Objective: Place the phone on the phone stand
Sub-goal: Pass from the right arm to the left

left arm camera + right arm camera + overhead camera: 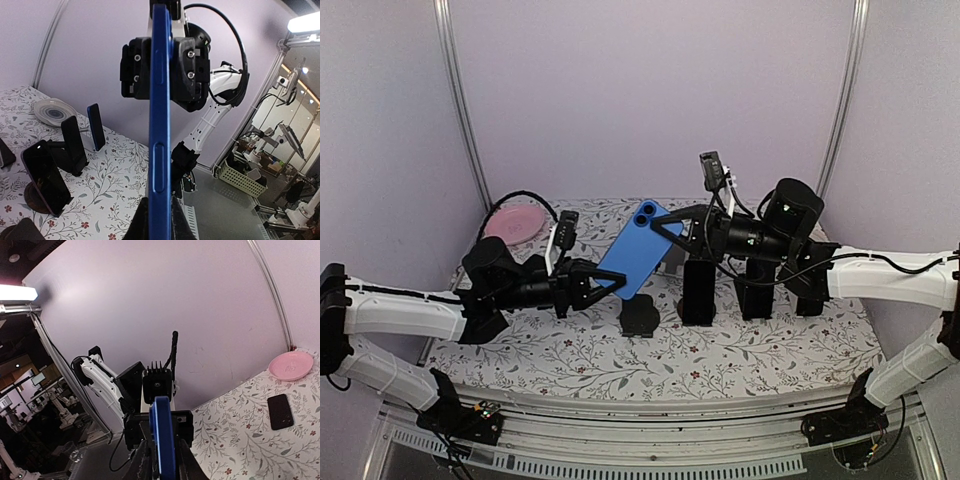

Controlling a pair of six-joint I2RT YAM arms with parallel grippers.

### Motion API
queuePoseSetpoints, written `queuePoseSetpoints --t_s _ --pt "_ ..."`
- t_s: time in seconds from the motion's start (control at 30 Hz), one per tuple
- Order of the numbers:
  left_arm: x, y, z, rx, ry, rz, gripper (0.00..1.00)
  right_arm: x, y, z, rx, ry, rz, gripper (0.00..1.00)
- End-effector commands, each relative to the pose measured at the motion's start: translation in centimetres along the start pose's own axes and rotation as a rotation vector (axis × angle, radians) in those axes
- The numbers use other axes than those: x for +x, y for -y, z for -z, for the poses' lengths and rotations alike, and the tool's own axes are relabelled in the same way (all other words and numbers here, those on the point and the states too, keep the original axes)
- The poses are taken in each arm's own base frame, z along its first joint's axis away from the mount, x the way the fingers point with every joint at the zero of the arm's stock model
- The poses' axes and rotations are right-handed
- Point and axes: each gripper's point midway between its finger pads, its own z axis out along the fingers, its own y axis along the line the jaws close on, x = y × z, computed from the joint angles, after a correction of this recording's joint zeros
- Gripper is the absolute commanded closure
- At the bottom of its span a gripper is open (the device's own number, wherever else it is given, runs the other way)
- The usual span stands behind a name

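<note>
The blue phone (638, 250) hangs tilted in the air above the middle of the table, held at its lower end. My left gripper (610, 283) is shut on its lower left corner, and my right gripper (670, 232) is opening at its upper right edge. The left wrist view shows the phone (160, 125) edge-on between the fingers of that gripper (159, 210). In the right wrist view the phone (164, 440) also stands edge-on in that gripper (164, 460). A low black phone stand (640, 315) sits just below the phone. I cannot tell whether it holds anything.
More black stands (698, 290) (755, 290) line up to the right on the floral table. Dark phones lean on stands (45, 182) (75, 145). A pink plate (515, 222) sits at the back left, with a black phone (280, 411) lying flat near it.
</note>
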Motion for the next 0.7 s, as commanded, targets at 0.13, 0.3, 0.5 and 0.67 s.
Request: queuePoseSetpoints --t_s 0.13,0.3,0.5,0.67 --pt "-1.5 -0.9 0.5 -0.147 0.052 -0.085 1.00 -1.8 0.0 -0.1 0.041 0.063 0.013 0.43" --pt "-1.9 -3.0 1.7 -0.340 0.050 -0.158 1.00 -2.0 1.8 0.5 0.152 0.084 -0.019 0.15" --pt "-2.2 -4.8 2.8 -0.601 0.009 -0.331 1.00 -1.7 4.3 1.5 0.306 0.103 -0.095 0.01" --pt "-3.1 -5.7 3.6 -0.871 -0.030 -0.523 1.00 -1.5 4.5 1.5 0.317 0.110 -0.168 0.01"
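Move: Held between both hands, the blue phone has its middle about 3 cm ahead of the left hand, 5 cm to its right and 4 cm above; from the right hand it lies about 3 cm back, 5 cm left and 4 cm below. The empty black stand is some 10 cm ahead of the left hand, 5 cm right and 24 cm down; the white stand is roughly 31 cm ahead and 15 cm right, about as low. Opening wide from a near-shut grip, the right fingers come free of the phone's upper edge while that hand goes about 4 cm forward and slightly to the right. The left keeps its pinch on the lower end, first dipping, then carrying the phone forward, left and down by about 6 cm in all, swinging some 30 degrees counter-clockwise with its fingertips tipping down. ##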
